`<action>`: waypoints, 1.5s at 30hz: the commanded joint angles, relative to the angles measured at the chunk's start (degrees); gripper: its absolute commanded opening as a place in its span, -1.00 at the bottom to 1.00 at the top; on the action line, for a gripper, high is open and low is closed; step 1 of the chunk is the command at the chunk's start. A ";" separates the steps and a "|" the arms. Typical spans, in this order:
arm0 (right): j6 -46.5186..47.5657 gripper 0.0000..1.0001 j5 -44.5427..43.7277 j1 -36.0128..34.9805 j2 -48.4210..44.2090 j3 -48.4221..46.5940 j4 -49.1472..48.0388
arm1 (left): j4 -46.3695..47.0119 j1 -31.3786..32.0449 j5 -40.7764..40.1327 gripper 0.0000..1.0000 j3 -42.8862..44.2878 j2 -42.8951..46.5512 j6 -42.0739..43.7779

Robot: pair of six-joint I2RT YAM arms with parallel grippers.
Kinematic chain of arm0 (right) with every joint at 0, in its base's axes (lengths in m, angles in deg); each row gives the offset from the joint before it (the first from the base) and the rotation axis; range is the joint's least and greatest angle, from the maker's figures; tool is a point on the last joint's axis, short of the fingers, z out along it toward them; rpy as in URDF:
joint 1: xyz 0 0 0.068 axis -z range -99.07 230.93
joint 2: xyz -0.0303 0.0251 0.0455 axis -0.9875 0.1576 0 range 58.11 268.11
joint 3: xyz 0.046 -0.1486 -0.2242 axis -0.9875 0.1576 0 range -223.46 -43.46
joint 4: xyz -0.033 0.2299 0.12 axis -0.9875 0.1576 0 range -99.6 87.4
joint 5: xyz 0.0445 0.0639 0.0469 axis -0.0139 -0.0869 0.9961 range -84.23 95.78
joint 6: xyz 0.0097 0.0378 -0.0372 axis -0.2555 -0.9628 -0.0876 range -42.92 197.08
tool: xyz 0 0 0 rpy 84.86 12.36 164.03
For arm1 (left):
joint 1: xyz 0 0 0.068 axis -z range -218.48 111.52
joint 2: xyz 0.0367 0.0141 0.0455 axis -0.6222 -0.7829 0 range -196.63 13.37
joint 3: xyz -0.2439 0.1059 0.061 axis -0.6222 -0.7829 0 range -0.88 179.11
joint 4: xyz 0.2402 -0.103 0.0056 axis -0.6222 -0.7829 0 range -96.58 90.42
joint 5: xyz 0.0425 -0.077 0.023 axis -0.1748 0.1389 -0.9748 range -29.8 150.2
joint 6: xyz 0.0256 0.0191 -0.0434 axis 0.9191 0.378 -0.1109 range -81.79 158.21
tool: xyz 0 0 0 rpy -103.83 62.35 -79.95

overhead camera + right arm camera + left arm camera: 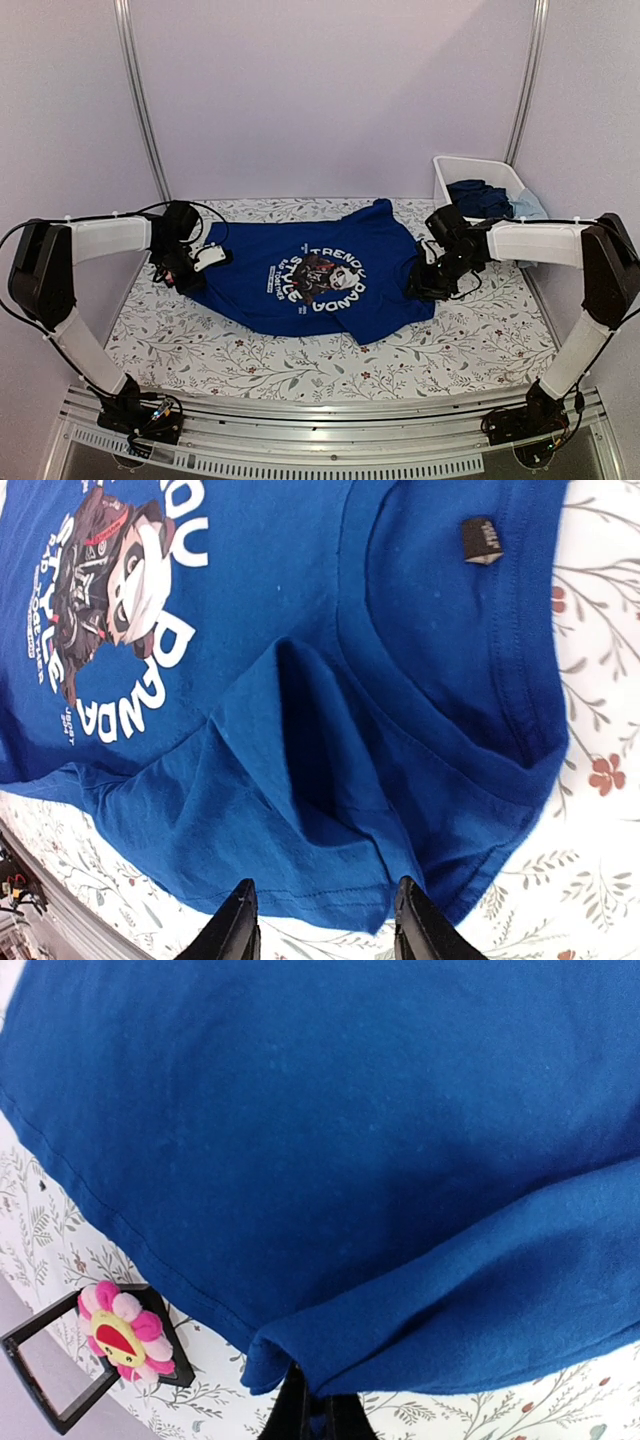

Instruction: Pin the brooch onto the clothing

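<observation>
The clothing (320, 275), a royal-blue T-shirt with white lettering around a panda picture, lies spread on the floral table. My left gripper (185, 272) is at its left edge. In the left wrist view this gripper (312, 1392) is shut on a fold of the clothing (330, 1140). Just left of that fold the pink-petalled brooch (125, 1330) rests on a small dark square tray (62, 1420). My right gripper (428, 285) is at the shirt's right side. In the right wrist view it (325, 930) stands open, its fingers (235, 925) straddling the hem of the clothing (330, 780) without pinching it.
A white bin (450, 175) at the back right holds bunched dark-blue and light-blue clothes (482, 197). The floral tablecloth (300, 365) shows bare in front of the shirt. A metal rail (320, 440) runs along the near edge, and walls close the back and sides.
</observation>
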 commanded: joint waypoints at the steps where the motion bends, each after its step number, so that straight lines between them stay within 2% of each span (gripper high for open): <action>1: -6.75 -0.12 -5.97 -0.30 -4.73 2.86 2.27 | 0.30 -0.53 0.84 -1.00 0.80 -0.53 -0.25; 3: -7.88 -0.13 -4.29 -0.33 -4.52 4.26 1.04 | 0.19 -0.51 0.93 -1.00 1.19 -0.91 -0.31; 6: -7.94 -0.26 -2.39 -0.87 -3.08 4.36 -0.68 | -0.27 -0.44 1.19 -1.00 1.76 -1.35 -0.33; 10: -8.25 -0.32 -5.98 -1.79 1.02 1.25 3.28 | -0.46 -0.40 1.11 -1.00 1.98 -1.23 -0.33; 14: -7.10 -0.64 -6.20 -3.63 3.01 -0.77 4.21 | -0.59 -0.40 1.00 -1.00 1.72 -1.00 -0.02; 19: -8.09 -0.90 -9.68 -4.97 3.30 -2.20 7.08 | -0.72 -0.40 1.02 -1.00 1.70 -1.23 0.08; 24: -9.15 -1.00 -11.53 -5.99 2.30 -3.25 10.87 | -0.87 -0.42 1.07 -1.00 2.18 -1.47 0.19; 28: -9.42 -1.00 -3.59 -7.05 -0.64 -2.45 11.69 | -1.58 -0.44 0.94 -1.00 2.26 -1.32 0.42; 32: -12.34 -1.00 15.90 -7.35 -8.62 1.94 6.70 | -2.11 -0.40 0.22 -1.00 1.19 -0.50 1.50; 34: -14.93 -1.00 22.32 -7.99 -14.34 4.49 4.96 | -2.43 -0.42 -0.02 -1.00 0.57 -0.07 1.98; 39: -23.48 -1.00 26.59 -12.09 -23.03 14.53 6.51 | -4.38 -0.40 0.37 -1.00 -1.13 1.15 3.39; 42: -30.24 -1.00 28.63 -16.82 -25.59 21.80 -0.13 | -5.57 -0.42 1.31 -1.00 -2.93 2.00 4.63; 45: -33.37 -1.00 29.64 -19.30 -24.70 25.04 -5.35 | -7.69 -0.45 2.21 -1.00 -4.55 2.53 6.04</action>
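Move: The loose sleeve hem lies just under the right hand's open fingers, about 3 cm back, level sideways and 3 cm below. On the same shirt, the neck label is some 6 cm ahead and 3 cm left of that hand, and the panda print about 4 cm ahead and 23 cm left. From the left hand, already gripping the shirt's bottom corner, the sleeve hem is roughly 55 cm right and 4 cm back. Right hand sinks, pinches the sleeve hem, then arcs back some 18 cm; left keeps its grip, easing back. ##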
